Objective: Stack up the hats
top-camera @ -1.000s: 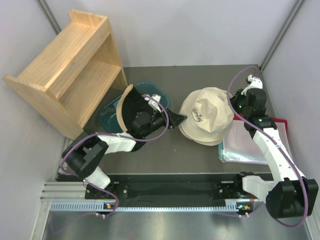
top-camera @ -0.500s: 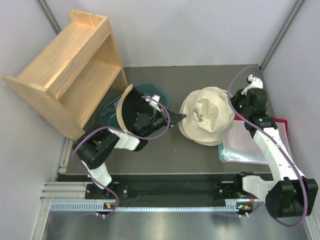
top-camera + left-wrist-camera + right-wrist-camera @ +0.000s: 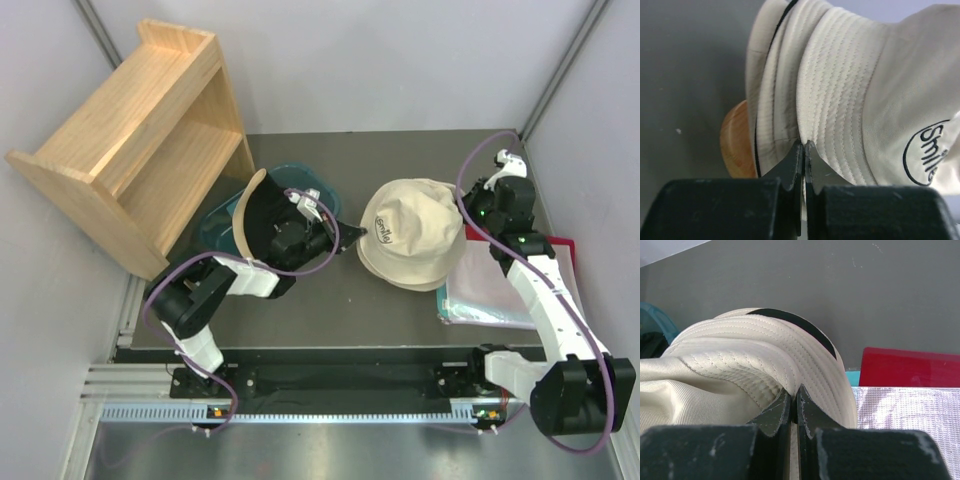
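A cream hat (image 3: 415, 232) with a "smile" logo tops the pile of hats at the table's middle right. My left gripper (image 3: 352, 232) is shut on its left brim, and the left wrist view shows the jaws (image 3: 803, 143) pinching that cream brim (image 3: 832, 90) beside another brim with a black edge (image 3: 771, 95). The right gripper (image 3: 472, 212) is shut on the opposite brim; in the right wrist view (image 3: 794, 389) stitched cream fabric (image 3: 740, 355) folds over the jaws. A further hat (image 3: 258, 215), black lining showing, leans in the teal tub (image 3: 305, 180).
A wooden stand (image 3: 735, 145) peeks out under the pile. A wooden shelf (image 3: 140, 140) lies tipped at the back left. To the right lie a silver pouch (image 3: 495, 290) and a red sheet (image 3: 910, 367). The table's right edge runs close behind the right arm.
The left gripper has gone from open to shut on the top hat's left brim. The hat has shifted, its logo moving left. The right gripper has kept its grip.
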`<state>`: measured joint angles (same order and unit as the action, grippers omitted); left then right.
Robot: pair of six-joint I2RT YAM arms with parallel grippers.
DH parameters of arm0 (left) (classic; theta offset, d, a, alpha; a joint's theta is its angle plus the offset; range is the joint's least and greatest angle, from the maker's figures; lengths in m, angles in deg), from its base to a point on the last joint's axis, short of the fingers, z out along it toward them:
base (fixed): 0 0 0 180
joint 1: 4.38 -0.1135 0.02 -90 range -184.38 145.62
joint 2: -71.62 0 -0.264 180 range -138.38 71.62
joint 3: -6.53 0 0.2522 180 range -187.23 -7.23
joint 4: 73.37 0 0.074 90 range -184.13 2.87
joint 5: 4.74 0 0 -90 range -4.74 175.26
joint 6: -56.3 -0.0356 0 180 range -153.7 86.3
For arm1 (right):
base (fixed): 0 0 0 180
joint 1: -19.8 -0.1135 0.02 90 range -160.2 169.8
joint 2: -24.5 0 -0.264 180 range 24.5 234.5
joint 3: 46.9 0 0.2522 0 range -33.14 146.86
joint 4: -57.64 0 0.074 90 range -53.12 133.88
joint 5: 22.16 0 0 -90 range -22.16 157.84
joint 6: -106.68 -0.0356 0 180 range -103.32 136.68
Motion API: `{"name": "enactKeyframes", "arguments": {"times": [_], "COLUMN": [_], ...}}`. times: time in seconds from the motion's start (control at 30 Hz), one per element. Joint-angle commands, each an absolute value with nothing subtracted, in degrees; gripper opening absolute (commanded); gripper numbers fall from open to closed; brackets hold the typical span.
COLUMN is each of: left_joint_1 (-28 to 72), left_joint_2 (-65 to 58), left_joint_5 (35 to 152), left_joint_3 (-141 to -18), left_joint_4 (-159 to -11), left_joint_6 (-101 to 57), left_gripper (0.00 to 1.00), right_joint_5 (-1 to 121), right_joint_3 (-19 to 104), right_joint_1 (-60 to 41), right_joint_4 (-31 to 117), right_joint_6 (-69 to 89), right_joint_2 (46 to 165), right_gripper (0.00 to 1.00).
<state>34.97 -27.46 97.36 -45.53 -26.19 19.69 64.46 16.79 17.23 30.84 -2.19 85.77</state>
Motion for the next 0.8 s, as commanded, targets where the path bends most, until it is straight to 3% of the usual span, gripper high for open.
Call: {"name": "enactKeyframes", "arguments": {"times": [0.0, 0.33, 0.43, 0.47, 0.5, 0.57, 0.67, 0.77], "left_joint_1": [34.81, 38.86, 38.86, 38.77, 38.77, 38.68, 38.07, 33.69], "left_joint_2": [-25.94, -24.45, -19.81, -18.39, -16.98, -12.42, -6.18, 0.33], "left_joint_5": [88.61, 80.78, 80.86, 80.86, 80.60, 79.46, 74.90, 71.99], "left_joint_3": [-46.51, -53.46, -52.23, -52.14, -52.23, -53.19, -53.90, -53.46], "left_joint_4": [-42.63, -54.96, -54.53, -54.96, -55.75, -60.29, -65.67, -72.35], "left_joint_6": [11.23, 4.27, 3.92, 3.57, 2.96, 1.73, -0.64, -3.10], "left_gripper": [0.00, 0.00, 0.21, 0.31, 0.52, 0.63, 0.79, 0.91], "right_joint_5": [67.48, 70.30, 70.47, 70.91, 72.13, 73.72, 72.06, 66.19], "right_joint_3": [18.10, 19.76, 21.87, 22.66, 24.24, 25.83, 28.90, 31.54], "right_joint_1": [19.10, 19.36, 19.27, 19.36, 19.36, 22.43, 27.77, 33.31], "right_joint_4": [32.54, 28.42, 26.31, 25.52, 24.55, 21.83, 18.41, 16.73], "right_joint_6": [-1.34, -2.22, -1.87, -1.60, -1.43, -1.16, -1.07, -1.25], "right_joint_2": [86.55, 85.85, 84.70, 84.18, 84.00, 83.13, 82.77, 81.90], "right_gripper": [0.00, 0.03, 0.24, 0.43, 0.52, 0.70, 0.85, 0.92]}}
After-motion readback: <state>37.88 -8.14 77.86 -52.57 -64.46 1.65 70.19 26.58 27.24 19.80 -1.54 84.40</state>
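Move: The left gripper still pinches the near-left brim of the top hat: the middle of the hat stack is some 11 cm to its right, level with it fore and aft and a little above. The right gripper still pinches the far-right brim, the stack's middle about 11 cm to its left, 9 cm back and slightly below. The blue tub stands roughly 23 cm left of the left gripper and 3 cm farther out; the folders lie about 18 cm right of the right gripper and 19 cm back, on the table. Ease the left gripper a centimetre or two forward, right and down with the brim, then open wide and back it off some 6 cm left and 4 cm up, rolling its left side up about 20 degrees. Meanwhile lower the right brim barely a centimetre, open wide, and swing that gripper about 8 cm right and 5 cm up, turning clockwise, clear of the hats. ##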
